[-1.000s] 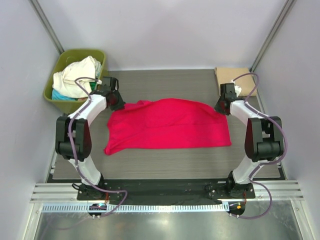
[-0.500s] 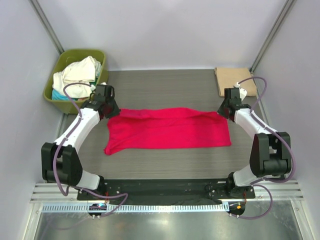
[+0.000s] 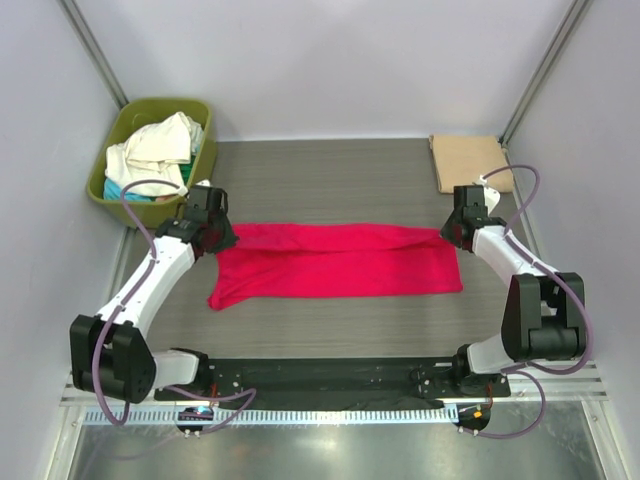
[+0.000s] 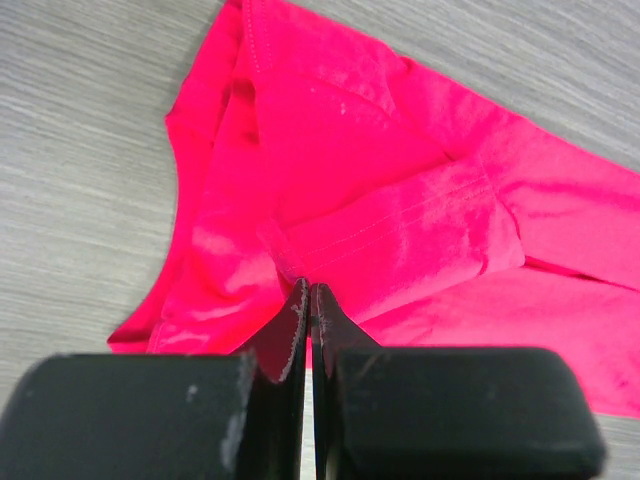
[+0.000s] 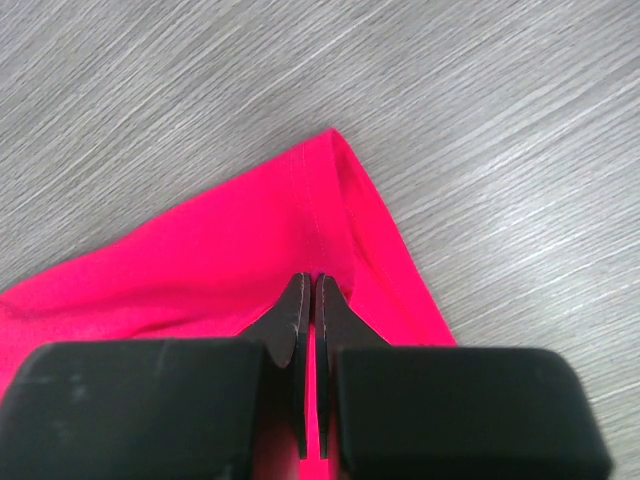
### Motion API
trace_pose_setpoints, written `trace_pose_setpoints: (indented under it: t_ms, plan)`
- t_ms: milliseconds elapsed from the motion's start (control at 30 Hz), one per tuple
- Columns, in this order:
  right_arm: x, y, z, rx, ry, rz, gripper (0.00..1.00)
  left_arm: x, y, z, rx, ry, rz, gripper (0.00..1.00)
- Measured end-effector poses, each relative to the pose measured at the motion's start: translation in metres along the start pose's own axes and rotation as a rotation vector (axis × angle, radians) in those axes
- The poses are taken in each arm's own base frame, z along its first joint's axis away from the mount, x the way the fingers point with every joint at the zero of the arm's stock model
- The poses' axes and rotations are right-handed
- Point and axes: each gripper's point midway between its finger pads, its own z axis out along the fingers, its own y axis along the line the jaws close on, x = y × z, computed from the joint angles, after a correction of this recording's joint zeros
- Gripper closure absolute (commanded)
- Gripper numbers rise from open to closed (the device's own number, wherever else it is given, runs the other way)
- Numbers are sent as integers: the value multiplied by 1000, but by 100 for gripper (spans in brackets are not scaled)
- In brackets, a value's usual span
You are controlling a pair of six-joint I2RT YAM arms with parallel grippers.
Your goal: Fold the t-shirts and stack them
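Note:
A crimson-red t-shirt (image 3: 335, 262) lies across the middle of the table as a long band doubled over on itself. My left gripper (image 3: 218, 236) is at its far left corner, shut on the red cloth at a sleeve hem (image 4: 400, 215); its fingertips (image 4: 308, 288) pinch that fold. At the far right corner my right gripper (image 3: 448, 232) is shut on the hemmed edge (image 5: 318, 215), with cloth pinched between its tips (image 5: 308, 280). A tan-beige folded t-shirt (image 3: 468, 160) lies at the back right. Cream-white t-shirts (image 3: 155, 145) and a teal one (image 3: 120, 190) fill the tub.
The olive-green tub (image 3: 125, 118) stands off the table's back left corner, close to the left arm's wrist. Grey walls and metal posts enclose the table on three sides. Bare wood-grain tabletop (image 3: 330, 180) shows beyond the red shirt and in front of it.
Both grippers have moved toward the near side, carrying the red shirt's far edge with them. The raised bulge of cloth has dropped, and the shirt now lies as a narrower, flatter band.

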Motion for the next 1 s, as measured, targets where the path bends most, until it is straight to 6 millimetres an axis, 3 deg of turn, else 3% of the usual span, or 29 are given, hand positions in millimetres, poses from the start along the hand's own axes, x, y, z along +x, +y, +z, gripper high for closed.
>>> trace_pose_setpoints:
  t_ms: [400,433,467,500,567,600,733,833,1000]
  plan:
    - [2,-16,0,25,1,39,96,2,16,-26,-33,-54,-26,100]
    - [3,-18,0,29,3,42,83,3,17,-28,-33,-56,-29,99]
    - [4,-19,1,30,6,51,64,5,18,-29,-32,-55,-34,94]
    - [6,-21,2,33,12,62,24,8,20,-30,-33,-50,-38,68]
    - [10,-24,3,34,24,74,6,18,24,-32,-31,-36,-41,49]
    - [11,-26,4,36,28,82,2,23,26,-32,-29,-32,-50,46]
    - [10,-28,5,36,28,93,0,36,36,-43,-22,-38,-70,43]
    - [9,-22,4,16,22,90,1,33,35,-50,-2,-68,-82,45]
    - [17,14,1,-91,32,31,4,40,27,-27,-9,-29,-83,48]
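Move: Both hands already pinch the t-shirt's lifted upper edge. The folded t-shirt's middle is about 29 cm to the left hand's right, 5 cm back and 9 cm below; for the right hand it is 29 cm left, 6 cm back and 4 cm below. The green bin is about 20 cm left and 21 cm ahead of the left hand, roughly level; the cardboard pad is 7 cm right and 20 cm ahead of the right hand, slightly below. Left hand draws back some 6 cm, right barely 2, both opening to release the t-shirt, right then swinging left. ##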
